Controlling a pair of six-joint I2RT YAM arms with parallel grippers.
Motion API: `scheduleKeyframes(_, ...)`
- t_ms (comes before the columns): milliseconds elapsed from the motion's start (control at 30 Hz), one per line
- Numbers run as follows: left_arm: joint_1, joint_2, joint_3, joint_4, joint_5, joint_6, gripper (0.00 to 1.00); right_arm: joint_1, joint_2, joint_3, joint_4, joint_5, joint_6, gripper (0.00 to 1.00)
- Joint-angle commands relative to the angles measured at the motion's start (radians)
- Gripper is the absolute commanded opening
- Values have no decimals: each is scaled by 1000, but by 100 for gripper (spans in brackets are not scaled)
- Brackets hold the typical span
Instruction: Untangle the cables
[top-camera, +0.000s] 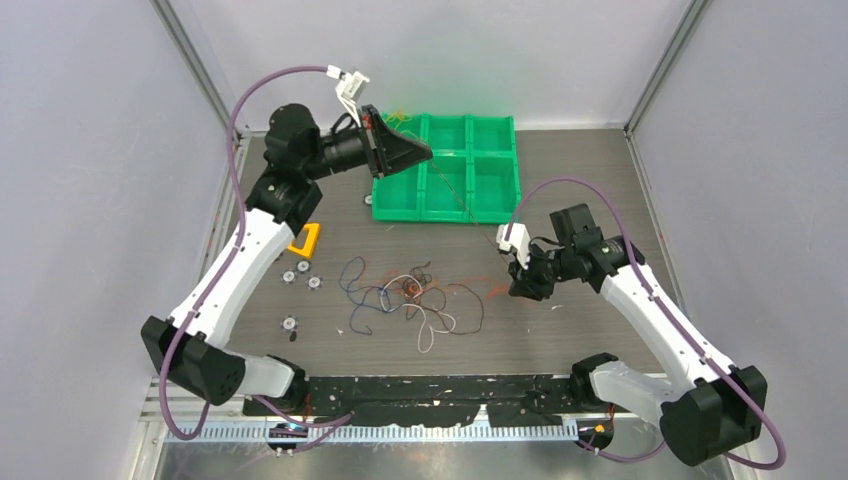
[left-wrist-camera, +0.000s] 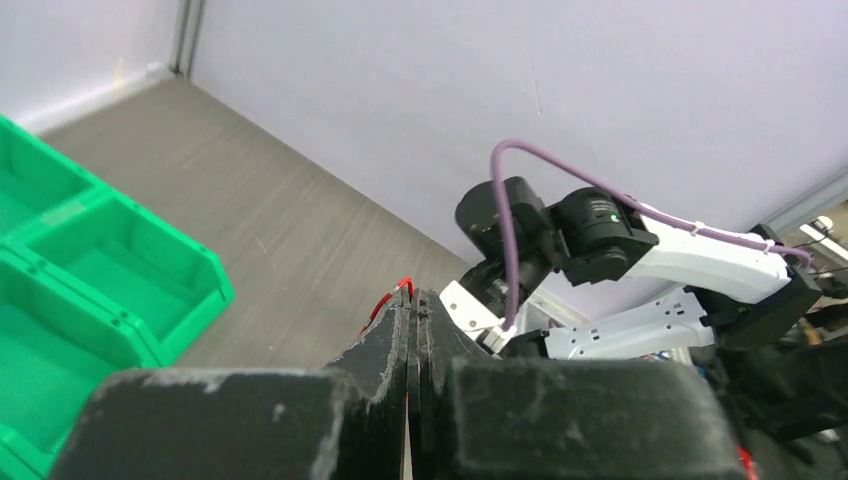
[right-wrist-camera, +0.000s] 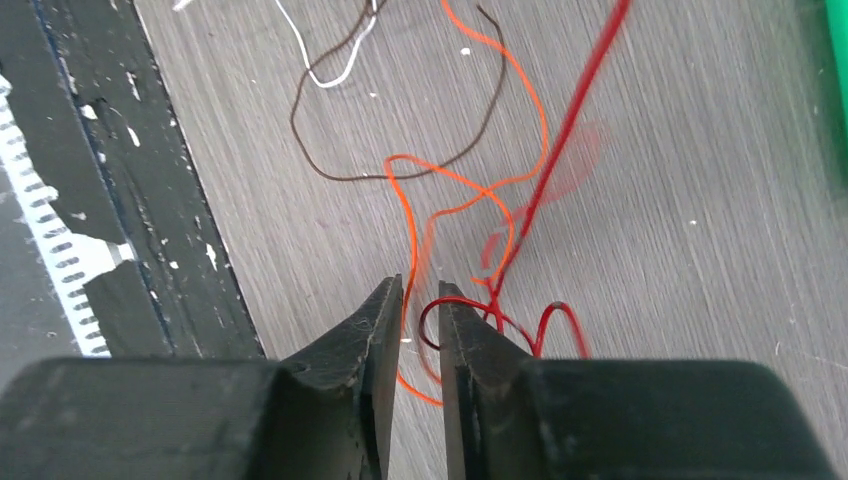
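Observation:
The cables (top-camera: 410, 295) lie as a loose tangle of thin coloured wires in the middle of the table. My left gripper (top-camera: 425, 152) is raised over the green bin tray and is shut on a red cable (left-wrist-camera: 385, 305), whose end pokes out at the tips of that gripper (left-wrist-camera: 413, 295). The red cable (right-wrist-camera: 560, 140) runs taut and blurred down to my right gripper (top-camera: 520, 285). The right gripper (right-wrist-camera: 420, 290) hangs low over the table. Its jaws stand slightly apart, with a red loop and an orange cable (right-wrist-camera: 543, 110) in the gap.
A green bin tray (top-camera: 445, 165) with several compartments stands at the back. A yellow piece (top-camera: 305, 240) and small round metal parts (top-camera: 300, 270) lie left of the tangle. A black strip (top-camera: 430, 390) runs along the near edge. Brown (right-wrist-camera: 380, 180) and white (right-wrist-camera: 330, 78) wires lie ahead of the right gripper.

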Motion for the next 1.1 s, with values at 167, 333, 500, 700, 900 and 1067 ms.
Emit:
scheduleKeyframes(167,33,32,268,-40,-160,199,0,-90,59,-54,-14,123,-123,28)
scheduleKeyframes(333,77,118,450,-81,-182,188,0,-169,84,-83,-18,148,-166,45)
scheduleKeyframes(500,79,169,491,-49,-171,181,0,-213,91,-50,-29,101,-161,72)
scheduleKeyframes(700,80,247,526,1,-232,274,0,-220,101,38,-24,28,-40,93)
scheduleKeyframes(900,82,367,660,-1,-279,316,0,-230,89,83,-22,-35,41,100)
scheduleKeyframes(1067,82,448,689,4,-318,289,0,-230,84,91,-18,-47,74,98)
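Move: The green tray that the held red cable is being carried to has its middle about 26 cm ahead of the left hand, nearly in line, and some 41 cm below. The yellow cable in its far-left bin is roughly 36 cm ahead and 9 cm left, equally low; the cable tangle lies 6 cm back and 5 cm left, 42 cm down. From the right hand, the orange cable's loose part is about 5 cm ahead, 4 cm left and 14 cm below. The red cable, still pinched in the left fingers, is hoisted about 12 cm, drifting forward, then carried out above the tray, some 16 cm forward overall, sinking slightly as the wrist tips up and turns counter-clockwise. The right hand, near the orange cable, dips to the right and down about 5 cm while opening wide, then climbs back up with a little forward travel. ##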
